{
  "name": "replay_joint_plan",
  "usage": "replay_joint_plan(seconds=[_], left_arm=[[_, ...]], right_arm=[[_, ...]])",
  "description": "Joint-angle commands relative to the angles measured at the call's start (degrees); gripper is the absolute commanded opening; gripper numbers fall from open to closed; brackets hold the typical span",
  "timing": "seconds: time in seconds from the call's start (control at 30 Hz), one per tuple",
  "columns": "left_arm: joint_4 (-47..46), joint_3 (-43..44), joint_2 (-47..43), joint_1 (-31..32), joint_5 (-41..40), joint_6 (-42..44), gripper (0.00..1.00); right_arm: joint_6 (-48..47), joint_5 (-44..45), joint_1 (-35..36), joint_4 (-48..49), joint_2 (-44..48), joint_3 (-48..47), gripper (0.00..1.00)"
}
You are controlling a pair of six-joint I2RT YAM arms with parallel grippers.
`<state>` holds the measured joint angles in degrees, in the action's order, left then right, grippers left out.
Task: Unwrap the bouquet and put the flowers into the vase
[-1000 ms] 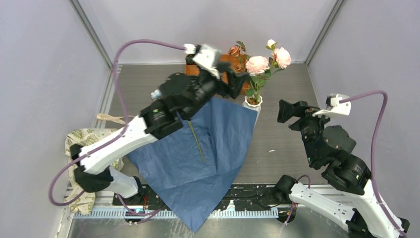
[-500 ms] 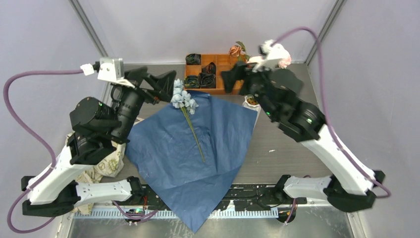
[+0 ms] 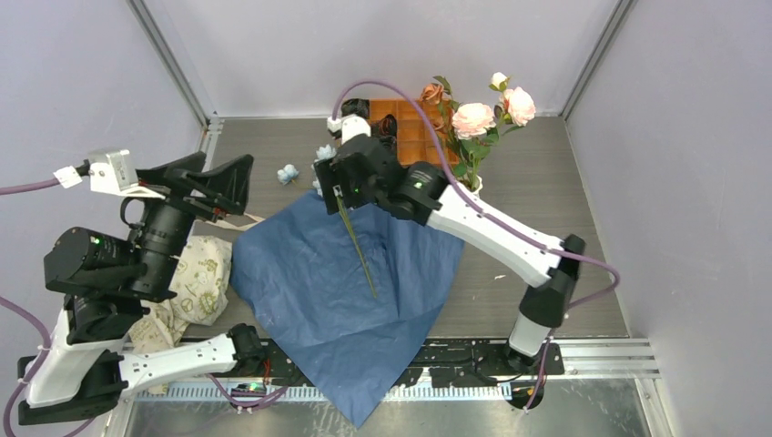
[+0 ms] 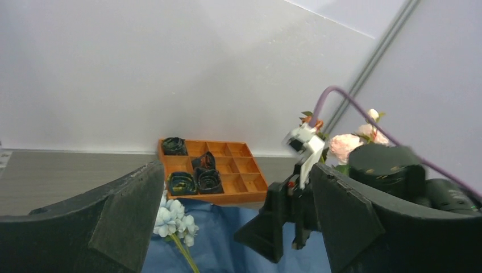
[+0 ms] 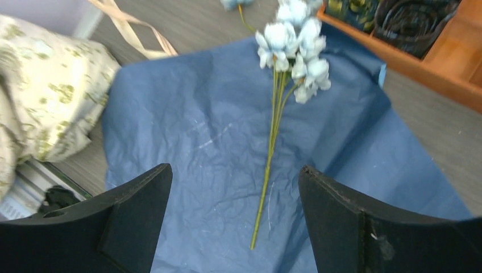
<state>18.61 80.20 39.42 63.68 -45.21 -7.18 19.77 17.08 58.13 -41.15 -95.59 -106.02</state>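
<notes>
The blue wrapping paper [image 3: 337,291] lies spread flat on the table. A pale blue flower [image 5: 293,45] with a thin green stem [image 3: 360,257] lies on it. My right gripper [image 3: 339,198] hangs open high above that stem, and nothing is between its fingers [image 5: 136,205]. Two pink flowers [image 3: 473,118] stand upright where the vase is; my right arm hides most of the vase. My left gripper [image 3: 229,164] is raised at the left, open and empty, facing the flower [image 4: 173,219]. A beige ribbon [image 5: 136,34] lies loose beside the paper.
An orange compartment tray [image 3: 419,137] with dark rolled items stands at the back. A cream floral cloth bag [image 3: 196,282] lies at the left beside the paper. A small loose blue bloom [image 3: 288,173] rests on the table behind the paper.
My left arm has drawn back from the vase to the left and its jaws have opened wide. My right arm has swung across to above the pale blue flower.
</notes>
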Motion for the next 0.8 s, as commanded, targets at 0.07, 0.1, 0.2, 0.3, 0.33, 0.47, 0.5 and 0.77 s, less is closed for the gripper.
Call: replay_joint_plan(seconds=[0.07,0.1,0.2,0.3,0.33,0.47,0.5,0.77], left_arm=[[0.5,-1.5,-2.3,-0.1,-7.6,-1.3,1.00],[0.6,-1.8,-2.7,-0.1,-8.1,-1.5,1.00],[1.8,-2.0,-3.4,-0.1,-8.8,-2.1,1.00],[3.0,-1.9,-3.6,-0.1,-9.6,-2.4,1.00],[3.2,-1.9,-3.7,-0.2,-10.0,-2.3,1.00],[4.2,-2.1,-4.0,-0.1,-10.4,-2.4,1.00],[4.5,-2.2,-4.1,-0.1,-10.4,-2.5,1.00],[5.3,-3.3,-5.4,-0.1,-11.9,-2.8,1.00]], right_arm=[[3.7,-1.5,0.0,-6.6,-8.1,-5.0,0.86],[3.6,-1.4,-0.1,-7.2,-9.5,-5.9,0.86],[3.5,-1.1,-0.3,-9.2,-14.3,-9.0,0.86],[4.1,-1.2,-1.0,-11.4,-19.8,-13.0,0.86],[4.3,-1.3,-1.3,-11.9,-21.6,-14.1,0.86],[4.9,-1.9,-3.5,-12.7,-28.9,-17.9,0.85],[5.0,-2.2,-4.1,-12.7,-30.5,-19.1,0.84],[4.8,-3.7,-8.2,-16.6,-42.3,-31.9,0.83]])
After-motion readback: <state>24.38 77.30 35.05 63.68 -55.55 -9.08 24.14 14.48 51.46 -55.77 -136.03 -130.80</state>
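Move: The blue flowers lie on the open wrapping, their stems just below the heads some 9 cm ahead of the right gripper, about 1 cm to its left and 30 cm below. The lone blue flower lies roughly 15 cm ahead and 12 cm left of this gripper, the orange box 23 cm ahead and 12 cm right. The vase stands level with it, about 24 cm right. From the left gripper, those stems are some 18 cm ahead, 10 cm right and 50 cm below. Lower the right gripper about 22 cm towards the blue flowers' stems just under the heads, sinking almost straight at first, then also reaching some 8 cm forward. Keep its fingers open and tip them some 30 degrees more steeply down, so they straddle the line of the stems from above. Meanwhile ease the empty left gripper slightly left and down, turning it a little counter-clockwise. ##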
